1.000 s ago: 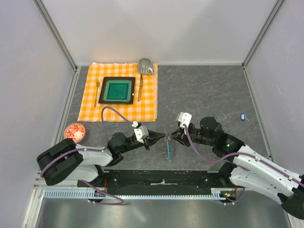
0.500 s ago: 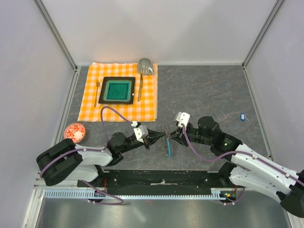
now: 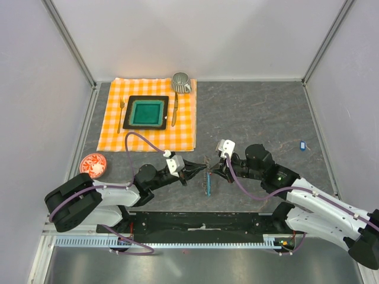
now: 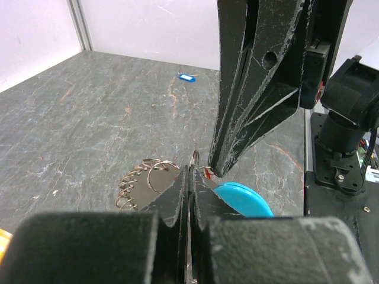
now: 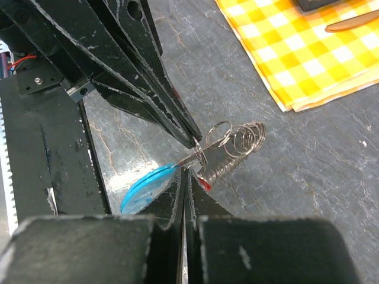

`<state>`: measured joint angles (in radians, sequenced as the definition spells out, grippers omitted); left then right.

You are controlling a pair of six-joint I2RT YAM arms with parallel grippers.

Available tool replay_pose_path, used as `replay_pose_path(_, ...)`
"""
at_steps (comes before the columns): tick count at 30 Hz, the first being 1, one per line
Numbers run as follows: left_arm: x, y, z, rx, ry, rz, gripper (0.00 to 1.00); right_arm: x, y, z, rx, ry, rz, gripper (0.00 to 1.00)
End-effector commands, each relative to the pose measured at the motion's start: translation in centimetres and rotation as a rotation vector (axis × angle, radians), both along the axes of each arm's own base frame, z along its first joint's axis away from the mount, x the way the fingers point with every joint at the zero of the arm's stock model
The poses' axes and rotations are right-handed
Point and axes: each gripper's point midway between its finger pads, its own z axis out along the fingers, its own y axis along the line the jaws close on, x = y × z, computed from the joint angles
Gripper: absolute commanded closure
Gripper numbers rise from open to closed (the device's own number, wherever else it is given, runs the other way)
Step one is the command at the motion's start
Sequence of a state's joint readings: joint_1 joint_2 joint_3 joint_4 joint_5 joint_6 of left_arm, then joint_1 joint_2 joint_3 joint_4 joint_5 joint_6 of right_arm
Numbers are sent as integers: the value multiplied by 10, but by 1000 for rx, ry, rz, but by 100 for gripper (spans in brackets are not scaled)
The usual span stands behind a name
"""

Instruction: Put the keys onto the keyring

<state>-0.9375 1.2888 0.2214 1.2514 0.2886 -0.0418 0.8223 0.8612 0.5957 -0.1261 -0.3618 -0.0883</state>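
The keyring [image 3: 208, 184], a dark metal coil with a light-blue strip, hangs between my two grippers near the table's front. My left gripper [image 3: 204, 170] is shut on a thin wire loop of it; the coil [image 4: 139, 180] and blue strip [image 4: 243, 198] show in the left wrist view. My right gripper [image 3: 214, 171] meets it tip to tip and is shut on a wire ring of the keyring; a small red bit sticks out beside the fingers. The coil [image 5: 237, 145] lies just beyond. The dark blue key [image 3: 302, 144] lies alone far right, also seen in the left wrist view [image 4: 187, 76].
An orange checked cloth [image 3: 115, 133] at the back left holds a green plate [image 3: 145, 112], a fork [image 3: 121, 115], a knife [image 3: 174, 109] and a grey cup [image 3: 181, 82]. A red-patterned saucer [image 3: 93, 164] sits by the left arm. Walls enclose the table.
My right gripper has moved a little left, closing up to the left gripper's tips. The keyring between them has shifted slightly. The left arm has barely moved.
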Motion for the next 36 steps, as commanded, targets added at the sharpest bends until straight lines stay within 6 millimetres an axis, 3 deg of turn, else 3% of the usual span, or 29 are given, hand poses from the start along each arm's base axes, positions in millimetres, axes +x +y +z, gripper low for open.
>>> replay_pose_path(1, -5, 9, 103, -324, -202, 4, 98, -4, 10, 12, 62, -4, 42, 100)
replay_pose_path(11, -10, 2, 102, -354, -185, -31, 98, -4, 20, 12, 122, 22, 51, 100)
replay_pose_path(16, -6, 10, 98, -347, -188, 14, 98, 0, 8, 25, 133, -15, -13, 82)
replay_pose_path(23, -10, 21, 105, -370, -208, 30, 98, 14, -14, 25, 112, 11, -85, 76)
replay_pose_path(36, -19, 22, 109, -380, -215, -9, 98, 5, -1, 34, 176, -3, 41, 72)
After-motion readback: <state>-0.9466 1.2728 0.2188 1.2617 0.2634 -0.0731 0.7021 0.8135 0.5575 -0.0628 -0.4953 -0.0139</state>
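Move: The right fingers are shut at the red key's ring, with the loop of the keyring just about 2 cm to their left, 1 cm farther out and 1 cm higher. From the right hand, the keyring's wire coils sit roughly 3 cm ahead, 2 cm left and 3 cm down; its blue handle is some 3 cm back, 1 cm left and 5 cm down. For the left hand, which already pinches the loop, the red key is about 2 cm right, 1 cm back and 1 cm down. Ease the right gripper about 1 cm left towards the loop and slightly down, then open its fingers to roughly a quarter and let go of the red key. Draw back right some 3 cm, rising and swinging forward, then come back and slightly left while still open. Keep the left fingers pinched on the loop, dipping about 1 cm right and down, then returning and lifting a little. ##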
